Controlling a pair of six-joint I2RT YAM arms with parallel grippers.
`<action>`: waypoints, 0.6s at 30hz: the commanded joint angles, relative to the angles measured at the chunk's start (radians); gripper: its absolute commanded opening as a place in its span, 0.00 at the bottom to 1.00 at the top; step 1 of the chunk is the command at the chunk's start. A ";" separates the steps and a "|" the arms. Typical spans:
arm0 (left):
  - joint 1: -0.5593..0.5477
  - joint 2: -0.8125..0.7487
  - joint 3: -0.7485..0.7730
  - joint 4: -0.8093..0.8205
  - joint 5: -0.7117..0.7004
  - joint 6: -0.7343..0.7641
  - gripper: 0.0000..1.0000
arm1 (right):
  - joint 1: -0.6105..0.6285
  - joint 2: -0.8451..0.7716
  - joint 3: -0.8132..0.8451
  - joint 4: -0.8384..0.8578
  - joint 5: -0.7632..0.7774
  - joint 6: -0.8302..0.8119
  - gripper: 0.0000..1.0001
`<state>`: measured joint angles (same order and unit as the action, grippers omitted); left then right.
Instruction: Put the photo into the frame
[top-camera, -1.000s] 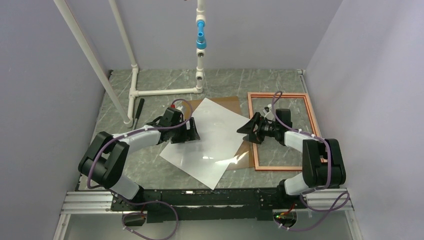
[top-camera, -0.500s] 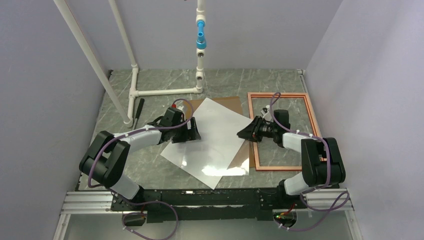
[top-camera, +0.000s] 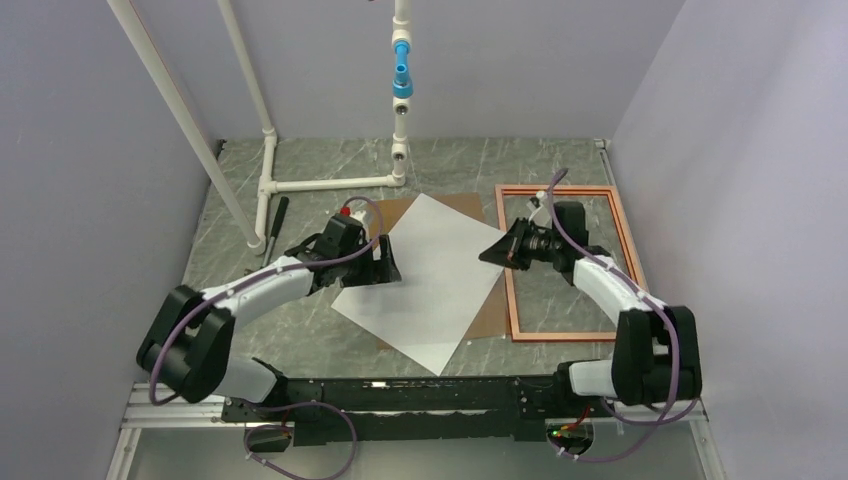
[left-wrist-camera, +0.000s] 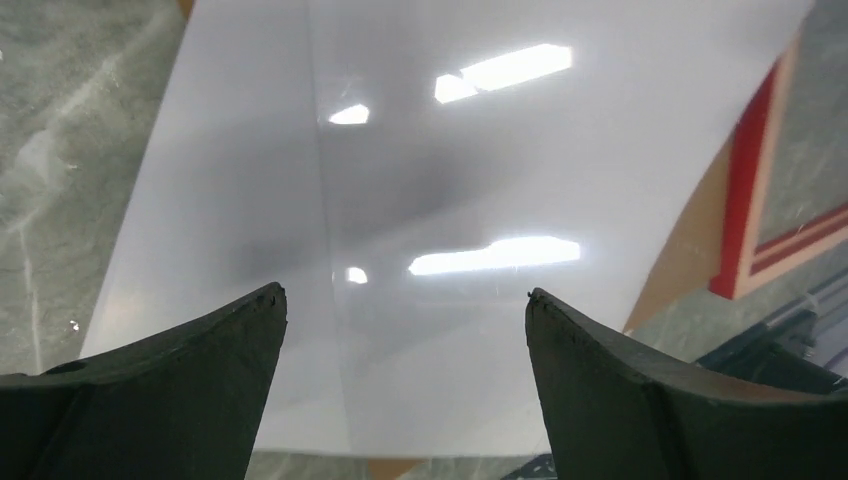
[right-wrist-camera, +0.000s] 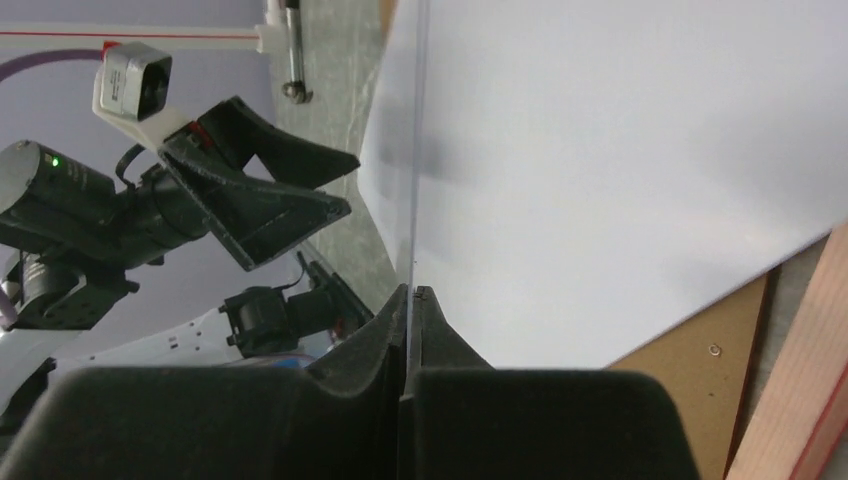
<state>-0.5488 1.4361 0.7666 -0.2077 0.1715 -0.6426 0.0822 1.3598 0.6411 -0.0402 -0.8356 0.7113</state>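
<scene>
The photo (top-camera: 425, 280) lies white face up on the brown backing board (top-camera: 490, 310), turned at an angle. The frame (top-camera: 570, 337) lies flat to its right, its red edge (left-wrist-camera: 745, 200) showing in the left wrist view. A thin clear pane (right-wrist-camera: 415, 200) is held up off the photo (right-wrist-camera: 620, 150), seen edge-on. Glare marks the pane (left-wrist-camera: 500, 150). My right gripper (top-camera: 484, 254) (right-wrist-camera: 412, 290) is shut on the pane's edge at the photo's right corner. At the photo's left edge (left-wrist-camera: 230, 150), my left gripper (top-camera: 392, 262) (left-wrist-camera: 405, 293) hovers open, holding nothing.
A white pipe stand (top-camera: 330, 184) with a blue fitting (top-camera: 401, 75) rises at the back. A black tool (top-camera: 277, 225) lies at the back left beside the pipe. Grey walls close in left, right and behind. The backing board (right-wrist-camera: 690, 390) borders the frame rail (right-wrist-camera: 800, 380).
My right gripper has shut on the pane's edge and moved slightly back. The glare on the sheet has gone from the top view, and the white sheet has shifted a little right.
</scene>
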 joint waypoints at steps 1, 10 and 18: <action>-0.024 -0.130 0.037 -0.030 -0.039 0.023 0.93 | -0.001 -0.129 0.166 -0.229 0.126 -0.115 0.00; -0.104 -0.181 0.112 -0.066 -0.096 0.052 0.92 | -0.003 -0.293 0.393 -0.499 0.401 -0.188 0.00; -0.225 -0.012 0.270 -0.088 -0.123 0.060 0.91 | -0.003 -0.391 0.560 -0.681 0.713 -0.269 0.00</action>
<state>-0.7197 1.3483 0.9356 -0.2871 0.0746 -0.6037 0.0811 1.0199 1.1069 -0.6193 -0.3271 0.5053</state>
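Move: The right hand already pinches an edge of a clear sheet. The frame's middle lies about 17 cm to this hand's right, 3 cm farther out and 10 cm below; the photo's middle is some 9 cm to its left, level with it and 10 cm down. The open left hand has the photo's middle about 6 cm to its right, 2 cm nearer the base and 6 cm below. Up first and fast, the right hand rises about 15 cm with its fingers shut on the clear sheet, then veers some 7 cm right towards the frame while its wrist swings about 35 degrees, mostly clockwise, so the fingers point more forward. The left hand, empty and wide open, climbs 8 cm off the photo, tips up slightly, then slides 5 cm right above it. ##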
